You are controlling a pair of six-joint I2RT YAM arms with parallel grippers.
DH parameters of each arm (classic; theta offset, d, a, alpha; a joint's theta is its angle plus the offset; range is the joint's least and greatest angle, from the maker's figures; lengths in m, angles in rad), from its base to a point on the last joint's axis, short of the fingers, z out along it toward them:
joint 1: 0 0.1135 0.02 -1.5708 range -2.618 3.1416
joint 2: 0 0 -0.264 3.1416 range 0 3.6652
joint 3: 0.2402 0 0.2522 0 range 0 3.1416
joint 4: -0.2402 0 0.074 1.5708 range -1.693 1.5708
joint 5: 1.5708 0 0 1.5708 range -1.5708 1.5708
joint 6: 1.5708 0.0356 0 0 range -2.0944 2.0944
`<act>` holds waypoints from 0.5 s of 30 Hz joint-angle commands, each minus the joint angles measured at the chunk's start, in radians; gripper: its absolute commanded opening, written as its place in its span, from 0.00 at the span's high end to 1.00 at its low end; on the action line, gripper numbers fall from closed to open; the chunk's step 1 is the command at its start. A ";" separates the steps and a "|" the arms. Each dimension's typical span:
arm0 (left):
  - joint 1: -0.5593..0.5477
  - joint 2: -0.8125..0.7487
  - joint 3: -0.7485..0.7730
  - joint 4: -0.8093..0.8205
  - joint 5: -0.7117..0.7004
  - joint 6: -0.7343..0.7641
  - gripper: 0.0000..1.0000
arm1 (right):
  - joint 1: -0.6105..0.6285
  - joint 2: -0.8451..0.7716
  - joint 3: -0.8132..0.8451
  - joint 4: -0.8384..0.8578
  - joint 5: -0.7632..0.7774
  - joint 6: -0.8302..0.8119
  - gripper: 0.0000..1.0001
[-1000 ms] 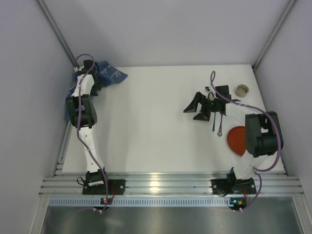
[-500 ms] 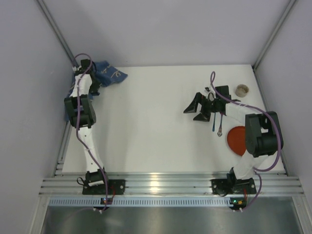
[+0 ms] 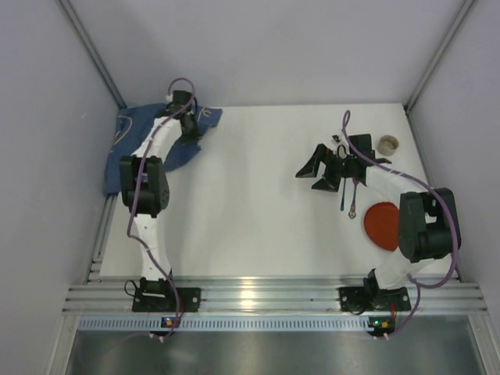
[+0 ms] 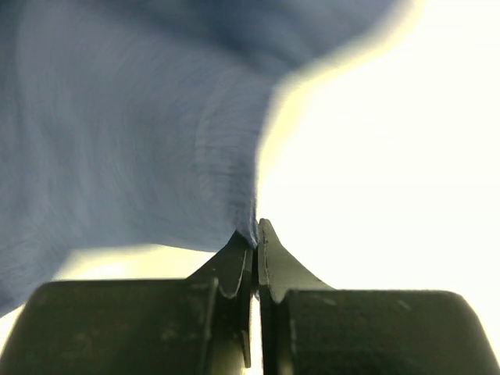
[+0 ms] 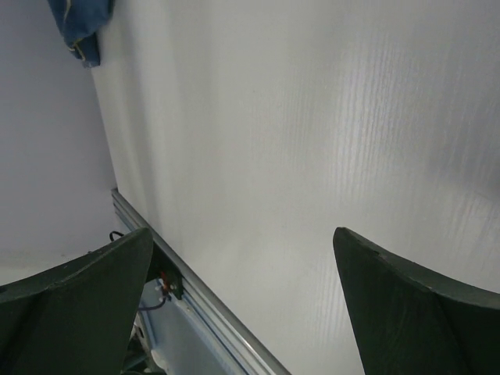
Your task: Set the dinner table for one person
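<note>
The dinner table is a white tabletop. A blue cloth placemat lies rumpled at its far left corner, and my left gripper is shut on a fold of it. In the left wrist view the placemat hangs from the pinched fingertips of the left gripper. My right gripper hovers open right of centre with nothing between its fingers; in its wrist view the right gripper shows bare table and the placemat far off.
A red plate lies at the right near my right arm. Cutlery lies just left of it, and a small beige cup stands at the far right. A ribbed aluminium rail runs along the near edge.
My left gripper has shut on the placemat and moved right along the far edge, dragging the cloth with it and spreading it out. The right arm has barely moved.
</note>
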State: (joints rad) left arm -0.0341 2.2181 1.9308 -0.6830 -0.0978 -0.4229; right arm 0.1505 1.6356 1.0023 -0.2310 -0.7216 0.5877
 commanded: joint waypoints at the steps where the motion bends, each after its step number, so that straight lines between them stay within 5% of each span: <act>1: -0.153 -0.126 -0.009 -0.052 0.012 0.105 1.00 | 0.006 -0.082 0.033 -0.051 0.025 0.006 0.00; 15: -0.564 -0.222 -0.153 -0.150 0.072 -0.066 1.00 | -0.034 -0.287 0.025 -0.370 0.252 -0.020 0.00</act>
State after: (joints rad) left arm -0.5262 2.0239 1.7676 -0.7906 -0.0582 -0.4221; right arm 0.1371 1.3998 1.0023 -0.4675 -0.5568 0.5838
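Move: The left hand already holds a corner of the blue cloth, some 4 cm above the table. The bare table where the corner is being taken lies about 22 cm to its right, 12 cm back and 4 cm below. The cloth's middle is about 15 cm to its left and 3 cm back, and the spoon some 52 cm right and 15 cm back. From the right hand that bare patch lies roughly 20 cm left, 1 cm ahead and 8 cm below. Still pinching the cloth's corner in shut fingers, the left hand sweeps fast to the right, some 23 cm, curving back towards the base by about 13 cm as it goes. It lifts about 4 cm early on, then begins to sink, while the wrist turns roughly 30 degrees clockwise. The empty right hand, fingers open, rises and eases right and back, away from the cloth. ##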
